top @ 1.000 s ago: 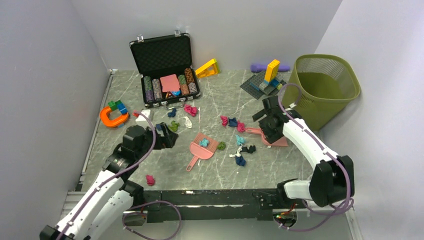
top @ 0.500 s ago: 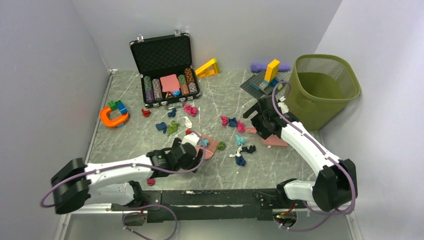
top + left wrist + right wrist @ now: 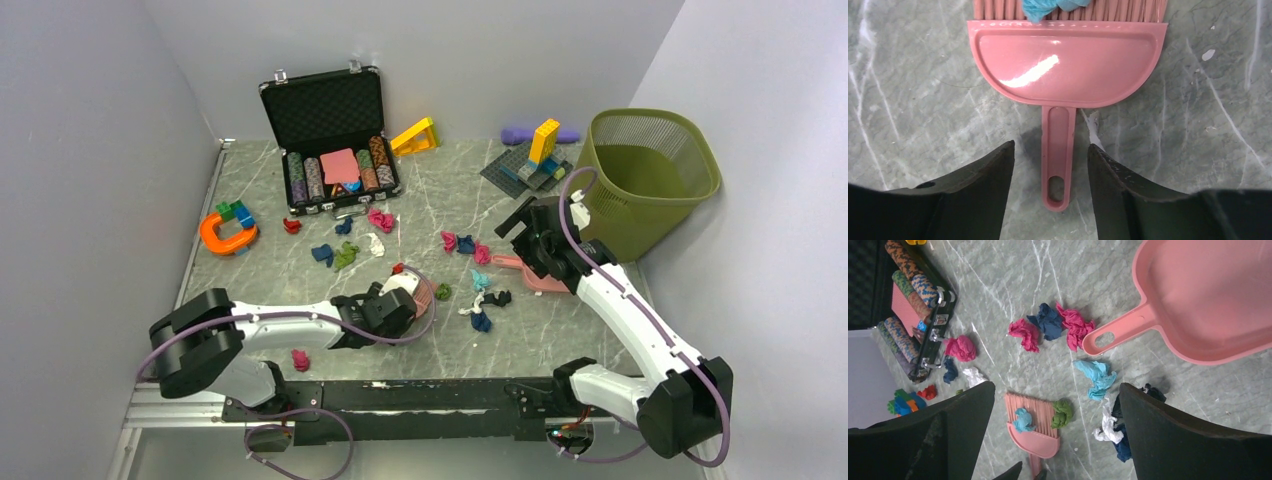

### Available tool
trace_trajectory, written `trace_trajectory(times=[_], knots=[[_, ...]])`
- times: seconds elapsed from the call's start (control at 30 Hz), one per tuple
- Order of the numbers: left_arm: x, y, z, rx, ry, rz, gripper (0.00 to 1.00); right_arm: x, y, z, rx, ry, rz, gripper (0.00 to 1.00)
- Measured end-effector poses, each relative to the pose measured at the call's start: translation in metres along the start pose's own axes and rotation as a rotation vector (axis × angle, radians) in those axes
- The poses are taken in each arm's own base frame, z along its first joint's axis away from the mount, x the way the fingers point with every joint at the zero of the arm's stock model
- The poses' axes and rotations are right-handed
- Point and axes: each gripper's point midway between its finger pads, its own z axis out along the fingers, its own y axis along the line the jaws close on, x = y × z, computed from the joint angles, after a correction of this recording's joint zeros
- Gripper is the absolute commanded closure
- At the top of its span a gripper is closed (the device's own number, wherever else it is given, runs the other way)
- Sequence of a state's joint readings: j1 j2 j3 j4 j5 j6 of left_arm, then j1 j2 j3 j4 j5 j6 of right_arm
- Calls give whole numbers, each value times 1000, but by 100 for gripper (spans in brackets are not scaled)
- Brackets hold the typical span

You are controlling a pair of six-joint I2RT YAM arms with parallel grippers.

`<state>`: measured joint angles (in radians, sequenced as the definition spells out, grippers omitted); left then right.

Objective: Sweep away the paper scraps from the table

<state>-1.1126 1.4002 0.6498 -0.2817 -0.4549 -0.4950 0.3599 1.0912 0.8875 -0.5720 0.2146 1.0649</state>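
Observation:
Paper scraps lie across the middle of the table [image 3: 260,300]: a magenta wad [image 3: 380,218], a dark blue one [image 3: 322,254], a white and blue clump [image 3: 481,321], a magenta one near the front [image 3: 299,359]. A teal wad [image 3: 1023,420] rests on the bristles of a pink brush [image 3: 1065,65]. My left gripper [image 3: 1050,145] is low over the table and open, a finger either side of the brush handle [image 3: 1058,130] with gaps on both sides. My right gripper [image 3: 1056,385] hangs open above more scraps, by the handle of a pink dustpan [image 3: 1208,295].
An open black case of poker chips [image 3: 330,150] stands at the back. A green mesh bin [image 3: 650,170] sits at the back right, with building blocks [image 3: 535,160] beside it. An orange horseshoe toy [image 3: 225,235] lies at the left, a yellow wedge [image 3: 415,135] by the case.
My left arm swung down and right from the left-hand scraps to the brush handle, and its jaws narrowed around the handle. My right gripper shifted slightly over the dustpan.

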Motion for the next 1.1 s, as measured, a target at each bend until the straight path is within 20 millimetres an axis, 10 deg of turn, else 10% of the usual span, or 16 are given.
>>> trace_trajectory(times=[0.33, 0.77, 1.1], knots=[[-7, -23, 11, 71, 17, -18, 100, 2, -7, 1, 10, -4, -10, 0], [-5, -7, 0, 84, 106, -88, 100, 8, -6, 2, -33, 14, -54, 0], [-65, -4, -54, 89, 98, -60, 100, 6, 19, -2, -158, 15, -108, 1]])
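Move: The brush's handle lies straight under the left hand, about 2 cm below, its middle between the spread fingers. The light-blue scrap on the bristles is some 8 cm ahead of that hand and 4 cm to its right. A green scrap sits about 7 cm ahead and 11 cm right, and the white scrap roughly 17 cm ahead and 2 cm left. From the right hand the handle is about 12 cm back, 22 cm left and 16 cm below. The brush's handle is what the left fingers close over: they go from about half open to almost shut while the hand slides some 3 cm to its right, barely sinking. The hand then drifts back left and, from near the table, rises steeply about 8 cm, the wrist tipping slightly, and the fingers finish fully shut with nothing between them. ##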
